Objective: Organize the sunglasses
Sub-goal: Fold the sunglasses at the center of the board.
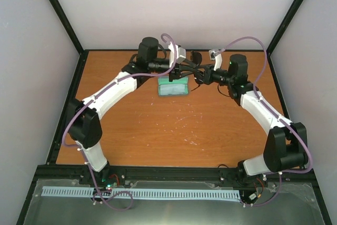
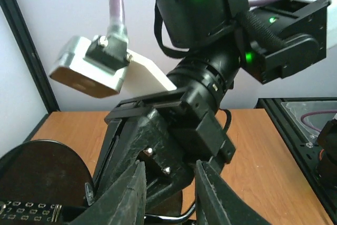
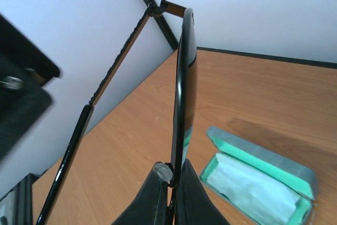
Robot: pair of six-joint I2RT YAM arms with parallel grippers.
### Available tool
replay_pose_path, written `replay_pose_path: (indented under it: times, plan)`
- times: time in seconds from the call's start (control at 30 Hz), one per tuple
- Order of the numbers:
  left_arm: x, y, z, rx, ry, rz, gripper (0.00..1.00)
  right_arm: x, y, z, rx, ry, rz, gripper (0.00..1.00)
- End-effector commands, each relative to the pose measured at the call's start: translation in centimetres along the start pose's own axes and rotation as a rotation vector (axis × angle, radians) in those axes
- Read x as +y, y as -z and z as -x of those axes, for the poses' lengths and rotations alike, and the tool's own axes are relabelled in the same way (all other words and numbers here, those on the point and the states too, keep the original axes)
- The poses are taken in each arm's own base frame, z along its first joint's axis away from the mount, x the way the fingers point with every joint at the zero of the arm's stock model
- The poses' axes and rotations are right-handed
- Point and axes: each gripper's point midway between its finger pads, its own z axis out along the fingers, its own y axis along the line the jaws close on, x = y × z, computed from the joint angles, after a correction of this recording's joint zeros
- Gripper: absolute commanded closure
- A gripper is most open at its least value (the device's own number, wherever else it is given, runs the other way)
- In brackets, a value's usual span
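The sunglasses (image 1: 196, 58) hang in the air between my two grippers at the far middle of the table. My right gripper (image 3: 171, 175) is shut on the thin black frame beside a clear nose pad. One dark lens (image 3: 184, 77) stands edge-on above the fingers, and a slim temple arm (image 3: 108, 90) reaches left. My left gripper (image 2: 169, 169) faces the right gripper (image 1: 199, 75) with its jaws apart. A thin black wire of the sunglasses (image 2: 176, 217) crosses low between them, and a dark lens (image 2: 42, 175) shows at lower left. The left gripper also shows in the top view (image 1: 182, 71).
The grey-blue case (image 1: 172, 87) lies open on the table just below the grippers, green inside (image 3: 263, 156). A light-blue cloth (image 3: 253, 191) lies in it. White walls and black frame posts close the far side and both sides.
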Motion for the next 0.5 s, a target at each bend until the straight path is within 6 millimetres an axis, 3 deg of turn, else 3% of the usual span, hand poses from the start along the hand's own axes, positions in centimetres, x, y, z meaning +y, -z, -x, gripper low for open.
replay_pose_path:
  times: [0.0, 0.3, 0.37, 0.47]
  plan:
    - [0.2, -1.3, -1.4, -0.002, 0.022, -0.023, 0.73, 2.8, 0.8, 1.0, 0.003, 0.004, 0.111, 0.97]
    - [3.4, -3.6, -5.4, 0.102, 0.053, 0.051, 0.72, 5.6, 2.3, 1.8, -0.003, 0.033, 0.193, 0.97]
    - [4.0, -3.5, -5.2, 0.111, 0.023, 0.079, 0.72, 4.2, 2.2, 1.8, -0.006, 0.017, 0.095, 0.97]
    - [4.5, -2.5, -3.1, 0.083, -0.037, 0.134, 0.65, -0.2, 2.4, 1.7, -0.019, -0.028, -0.154, 0.97]
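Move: The free temple of the sunglasses crosses just below the left fingers, its middle about 4 cm lower, 3 cm ahead and 2 cm right. The far lens is some 6 cm ahead, 3 cm right and nearly level; the open glasses case lies on the table about 16 cm ahead, 9 cm left and 32 cm below. From the right hand, holding the near hinge, that temple is about 3 cm left, 1 cm ahead and 2 cm up. The left hand sinks about 5 cm while easing right and forward, pushing the free temple towards the lenses. ##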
